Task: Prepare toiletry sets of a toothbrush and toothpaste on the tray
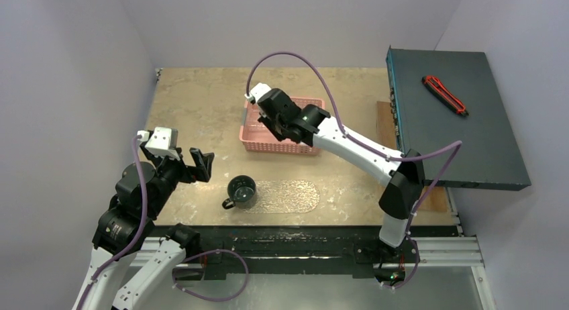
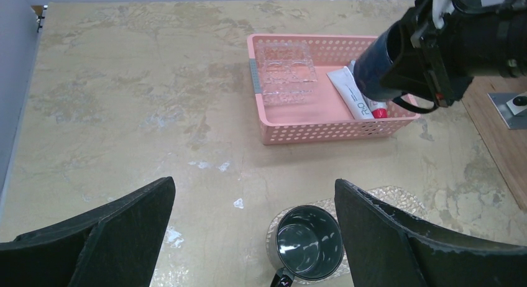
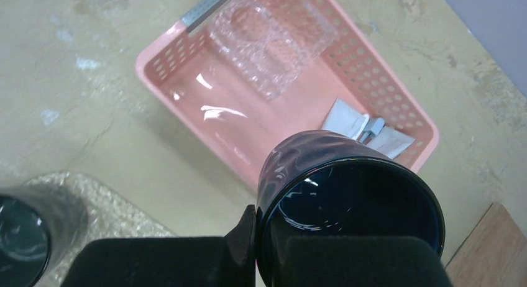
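My right gripper (image 1: 280, 124) is shut on the rim of a dark mug (image 3: 323, 175) and holds it tilted above the pink basket (image 1: 268, 146). Flat silver-grey toothpaste tubes (image 3: 345, 120) lie in the basket's right end, also seen from the left wrist (image 2: 355, 95). I cannot make out any brushes. The see-through embossed tray (image 1: 295, 196) lies in front of the basket, with a second dark mug (image 1: 241, 191) standing on its left end. My left gripper (image 1: 200, 164) is open and empty, left of that mug (image 2: 307, 243).
A clear embossed plastic piece (image 2: 286, 72) rests on the basket's left end. A dark flat box (image 1: 463, 129) with a red utility knife (image 1: 444, 95) on top stands at the right, over a wooden board (image 1: 384, 122).
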Robot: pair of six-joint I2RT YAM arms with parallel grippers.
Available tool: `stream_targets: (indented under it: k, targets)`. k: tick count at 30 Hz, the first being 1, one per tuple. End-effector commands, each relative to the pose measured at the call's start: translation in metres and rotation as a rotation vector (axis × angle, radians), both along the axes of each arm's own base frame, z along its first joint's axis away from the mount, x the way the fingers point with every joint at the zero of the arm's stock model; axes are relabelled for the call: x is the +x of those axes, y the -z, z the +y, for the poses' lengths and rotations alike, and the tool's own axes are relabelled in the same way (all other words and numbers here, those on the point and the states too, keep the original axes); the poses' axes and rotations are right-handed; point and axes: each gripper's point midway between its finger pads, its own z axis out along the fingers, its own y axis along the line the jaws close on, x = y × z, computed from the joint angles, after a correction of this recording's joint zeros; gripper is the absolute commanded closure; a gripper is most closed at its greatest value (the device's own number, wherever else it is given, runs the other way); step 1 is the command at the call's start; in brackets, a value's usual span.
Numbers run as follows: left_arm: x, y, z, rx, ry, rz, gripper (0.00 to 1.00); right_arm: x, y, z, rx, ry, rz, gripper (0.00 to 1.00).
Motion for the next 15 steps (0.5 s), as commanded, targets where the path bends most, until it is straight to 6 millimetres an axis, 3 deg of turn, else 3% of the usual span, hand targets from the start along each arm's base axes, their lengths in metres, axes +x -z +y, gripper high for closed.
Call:
stream_targets:
  k: [1,5,15]
  targets:
    - [0.0,-0.015,0.0,-0.027,-0.001,-0.042,0.0,-0.028,-0.031,-0.012,0.051,-0.024,-0.036,1.0]
    - [0.0,-0.015,-0.001,-0.03,0.004,-0.041,0.0,-0.058,-0.021,-0.021,0.054,-0.067,0.019,1.0]
    - [-0.002,-0.017,-0.002,-0.036,0.011,-0.049,0.0,-0.127,0.03,-0.046,0.06,-0.075,0.19,1.0]
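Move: The right gripper, holding the navy mug, is bound for the free right-hand part of the tray, about 15 cm back, 1 cm to its right and 21 cm below. The green mug on the tray's left end is some 14 cm back and 15 cm left; the pink basket's middle is 9 cm ahead and 3 cm left, its toothpaste tubes 9 cm ahead and 6 cm right. From the left gripper, that tray spot lies level ahead, about 28 cm right and 29 cm below. Keep the navy mug's wall pinched in the right gripper and draw it back about 10 cm, away from the pink basket and towards the right part of the tray, soon veering some 5 cm right and sinking about 3 cm. Tip the fingers roughly 10 degrees further down on the way. ##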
